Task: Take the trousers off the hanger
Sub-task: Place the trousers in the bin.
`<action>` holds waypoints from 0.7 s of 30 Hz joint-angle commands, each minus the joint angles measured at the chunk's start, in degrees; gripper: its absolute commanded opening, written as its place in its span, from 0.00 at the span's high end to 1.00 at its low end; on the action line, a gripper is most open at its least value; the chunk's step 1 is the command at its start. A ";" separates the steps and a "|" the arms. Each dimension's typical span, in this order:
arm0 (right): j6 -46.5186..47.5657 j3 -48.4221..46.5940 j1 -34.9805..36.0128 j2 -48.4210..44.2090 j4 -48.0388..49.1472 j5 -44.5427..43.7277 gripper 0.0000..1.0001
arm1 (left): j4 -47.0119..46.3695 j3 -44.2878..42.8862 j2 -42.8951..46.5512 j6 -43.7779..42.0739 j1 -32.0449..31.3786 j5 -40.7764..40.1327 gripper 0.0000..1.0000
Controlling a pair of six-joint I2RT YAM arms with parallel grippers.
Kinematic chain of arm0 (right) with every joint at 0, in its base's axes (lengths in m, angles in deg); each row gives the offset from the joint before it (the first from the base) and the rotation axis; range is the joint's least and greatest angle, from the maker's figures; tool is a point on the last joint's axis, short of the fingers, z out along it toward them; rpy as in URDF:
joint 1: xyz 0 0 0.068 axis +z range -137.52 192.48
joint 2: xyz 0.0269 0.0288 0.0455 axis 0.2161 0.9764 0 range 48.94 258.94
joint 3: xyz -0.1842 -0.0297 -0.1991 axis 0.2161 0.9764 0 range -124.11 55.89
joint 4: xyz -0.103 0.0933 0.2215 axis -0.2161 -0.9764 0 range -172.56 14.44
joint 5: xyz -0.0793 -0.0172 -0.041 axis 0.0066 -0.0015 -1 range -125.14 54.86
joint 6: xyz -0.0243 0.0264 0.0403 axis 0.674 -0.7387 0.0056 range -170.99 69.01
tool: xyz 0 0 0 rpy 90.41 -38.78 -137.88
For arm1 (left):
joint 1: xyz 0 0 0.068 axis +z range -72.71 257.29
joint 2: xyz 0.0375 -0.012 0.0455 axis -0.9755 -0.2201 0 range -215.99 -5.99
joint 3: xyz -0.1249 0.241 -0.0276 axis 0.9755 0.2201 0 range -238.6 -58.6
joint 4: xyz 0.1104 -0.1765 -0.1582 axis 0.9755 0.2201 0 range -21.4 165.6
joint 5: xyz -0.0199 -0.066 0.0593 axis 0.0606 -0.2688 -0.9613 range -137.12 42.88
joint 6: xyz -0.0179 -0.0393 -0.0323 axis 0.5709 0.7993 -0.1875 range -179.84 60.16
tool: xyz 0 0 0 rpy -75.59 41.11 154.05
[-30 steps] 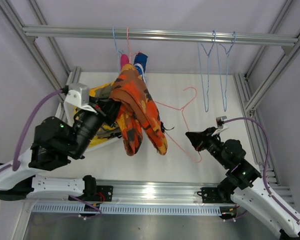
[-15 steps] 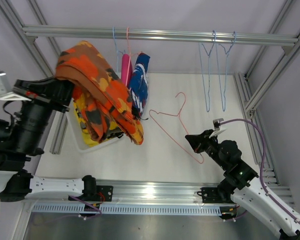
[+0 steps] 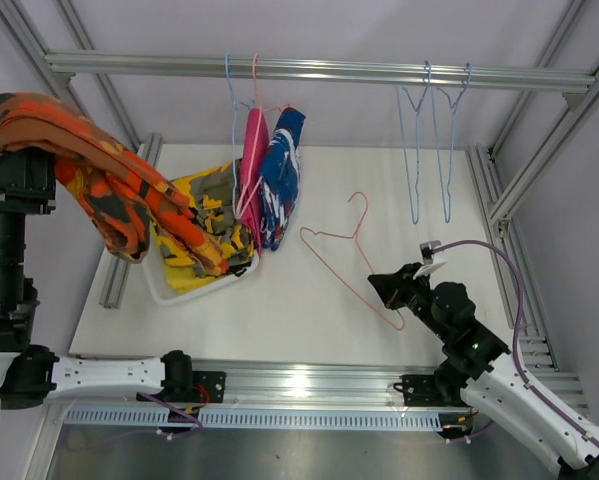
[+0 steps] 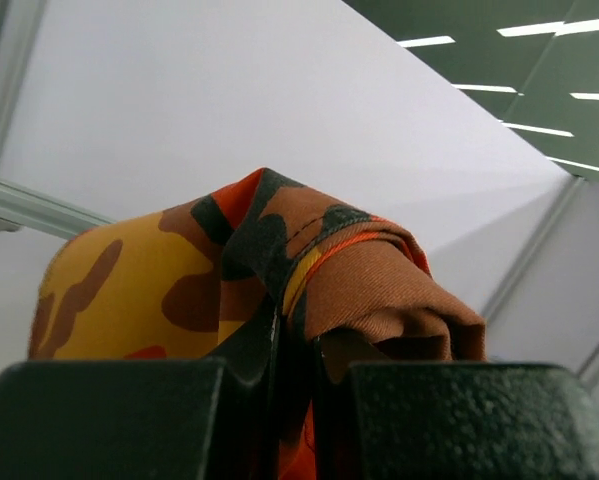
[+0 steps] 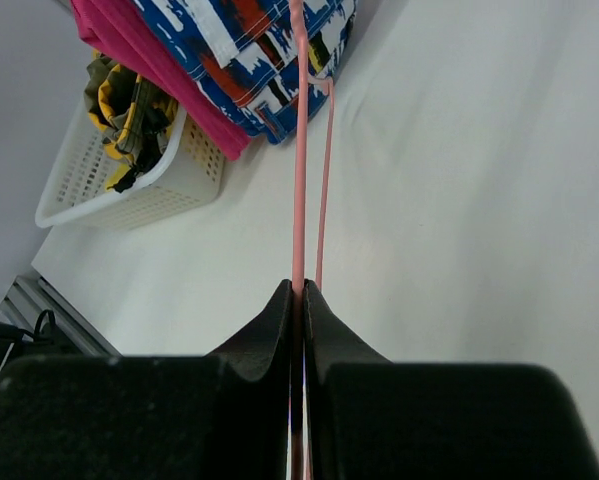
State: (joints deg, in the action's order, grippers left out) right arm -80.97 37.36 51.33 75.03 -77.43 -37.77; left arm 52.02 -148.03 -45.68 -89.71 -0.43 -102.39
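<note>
The orange camouflage trousers hang raised high at the far left, off the hanger, draped down over the basket's left side. My left gripper is shut on a fold of them; in the top view the cloth hides its fingers. The bare pink hanger is tilted over the table, and my right gripper is shut on its wire. Magenta pink trousers and blue-and-white patterned trousers still hang from the rail. Yellow and yellow-and-dark camouflage trousers lie in the basket.
A white perforated basket stands at the table's left, also seen in the right wrist view as the basket. Two bare blue hangers hang from the metal rail at the right. Frame posts run along both sides.
My left arm swung up and left, carrying the orange camouflage trousers off the pink hanger. The bare hanger and my right gripper shifted slightly toward the near edge.
</note>
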 commanded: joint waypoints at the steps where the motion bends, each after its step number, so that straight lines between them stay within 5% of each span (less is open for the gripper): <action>1: 0.62 0.24 0.08 0.19 4.24 -0.97 1.00 | -15.32 2.15 0.39 -9.76 0.02 1.04 0.99; 9: 0.62 0.42 -0.09 0.81 4.15 -0.44 1.00 | -23.67 8.56 1.45 -16.18 2.65 -2.04 0.99; 14: 0.36 0.86 -0.18 0.11 3.89 -0.36 1.00 | -29.90 19.89 4.26 -16.72 6.51 -4.84 0.99; 21: 0.97 0.86 -0.18 -3.32 -0.67 -0.27 1.00 | -33.71 34.93 9.00 -7.27 14.42 -13.01 0.99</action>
State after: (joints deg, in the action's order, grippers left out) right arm -80.95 38.63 51.27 73.32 -78.00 -37.73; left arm 23.72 -114.83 -38.92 -103.74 11.05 -115.50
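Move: The left hand, high up with the orange trousers pinched in its fingers, has the bin about 23 cm ahead, only some 2 cm to its right and roughly 58 cm below. The pink trousers hang about 29 cm ahead of this hand and 18 cm to its right, the blue ones about 29 cm ahead and 24 cm to its right, both some 39 cm lower. From the right hand the bin lies about 42 cm left, 17 cm ahead and 13 cm down. Keeping its closed fingers on the orange trousers, the left hand sinks towards the bin, slowly at first and then fast, by about 13 cm in all, easing a few centimetres forward mainly towards the end. On the way the wrist swings counter-clockwise by some 25 degrees and tips the upward-slanting fingers down a little, while the free end of the trousers stays stretched out over the bin and the camouflage pair already lying there. ##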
